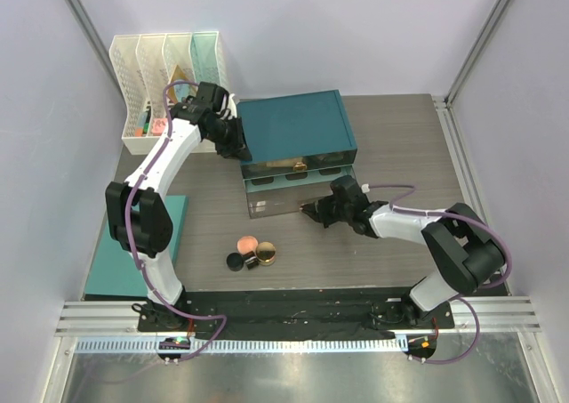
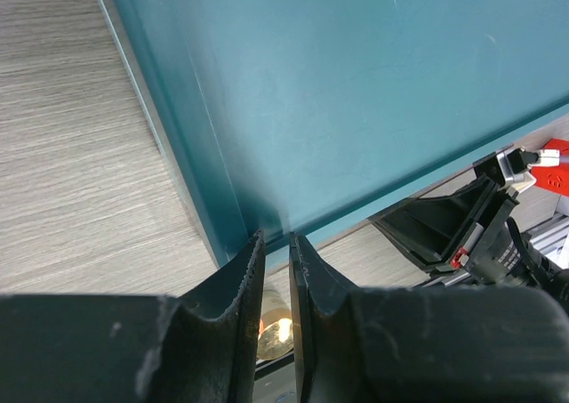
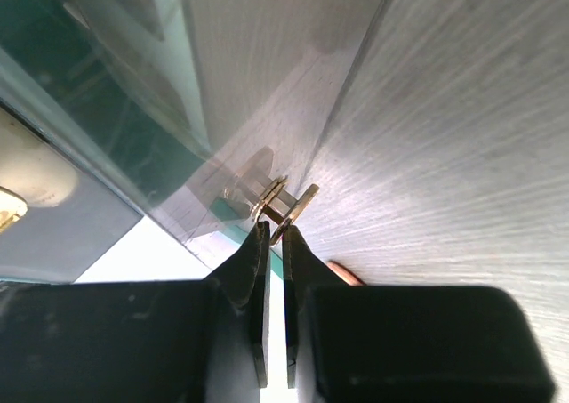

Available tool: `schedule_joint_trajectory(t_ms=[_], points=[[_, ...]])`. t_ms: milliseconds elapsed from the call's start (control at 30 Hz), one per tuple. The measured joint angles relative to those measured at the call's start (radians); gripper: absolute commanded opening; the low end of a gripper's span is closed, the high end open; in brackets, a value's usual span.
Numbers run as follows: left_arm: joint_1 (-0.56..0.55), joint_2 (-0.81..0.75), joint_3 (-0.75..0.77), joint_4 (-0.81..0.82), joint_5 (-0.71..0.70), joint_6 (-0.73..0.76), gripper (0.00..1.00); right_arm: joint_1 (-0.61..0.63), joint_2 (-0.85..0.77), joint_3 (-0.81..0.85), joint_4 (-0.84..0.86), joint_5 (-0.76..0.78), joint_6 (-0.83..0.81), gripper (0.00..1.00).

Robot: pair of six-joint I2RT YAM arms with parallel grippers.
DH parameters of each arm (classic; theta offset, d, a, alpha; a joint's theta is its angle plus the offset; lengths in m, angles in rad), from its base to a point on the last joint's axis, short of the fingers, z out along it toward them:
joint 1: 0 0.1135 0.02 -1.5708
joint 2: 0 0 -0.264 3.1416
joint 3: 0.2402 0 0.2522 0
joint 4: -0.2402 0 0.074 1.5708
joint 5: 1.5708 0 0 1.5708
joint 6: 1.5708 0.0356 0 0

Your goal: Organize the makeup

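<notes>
Four makeup pieces lie on the table in front of the organizer: a round pink blush compact (image 1: 246, 243), a small black jar (image 1: 235, 261), a small black squarish piece and a gold-rimmed compact (image 1: 265, 255). The teal drawer organizer (image 1: 298, 132) stands mid-table, with tan items showing in its upper drawer (image 1: 293, 165). My left gripper (image 1: 236, 142) (image 2: 276, 237) is at the organizer's front-left corner, jaws almost together and tips against its teal edge (image 2: 233, 209). My right gripper (image 1: 313, 210) (image 3: 276, 231) is low at the clear lower drawer (image 1: 277, 204), shut on its small gold knob (image 3: 291, 207).
White file racks (image 1: 169, 60) with colourful items stand at the back left, just behind the left arm. A teal mat (image 1: 133, 252) lies at the left edge. Walls close off both sides, and a metal rail (image 1: 293, 318) runs along the near edge.
</notes>
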Motion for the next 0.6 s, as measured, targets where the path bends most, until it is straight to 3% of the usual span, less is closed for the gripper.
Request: schedule_joint_trajectory(t_ms=[300, 533, 600], points=[[0.000, 0.000, 0.000, 0.000, 0.000, 0.000, 0.20, 0.018, -0.053, -0.039, -0.032, 0.000, 0.023, 0.03], [0.000, -0.003, -0.003, 0.003, 0.000, 0.000, 0.20, 0.027, -0.074, -0.020, -0.102, 0.006, 0.002, 0.36], [0.000, -0.004, -0.005, 0.004, 0.000, 0.000, 0.20, 0.029, -0.077, -0.007, -0.143, 0.005, -0.023, 0.41]])
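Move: Right at the right fingertips is the lower drawer's gold knob, already pinched, with the drawer partly out. The upper drawer's knob is about 8 cm farther forward, 1 cm left and 5 cm up from it. The gold-lidded jar lies some 11 cm back and 9 cm left of the right hand, the peach compact 9 cm back and 14 cm left. From the left hand the lower knob is roughly 12 cm back, 14 cm right and 12 cm down. Drawing straight back towards the robot, the right hand keeps its pinch on the lower knob and pulls the drawer out about 2 cm, nearly level. Slowing, it opens its fingers around the knob to let go, easing slightly farther back. The left hand stays still, its shut fingertips resting on the cabinet top near the front left corner. ##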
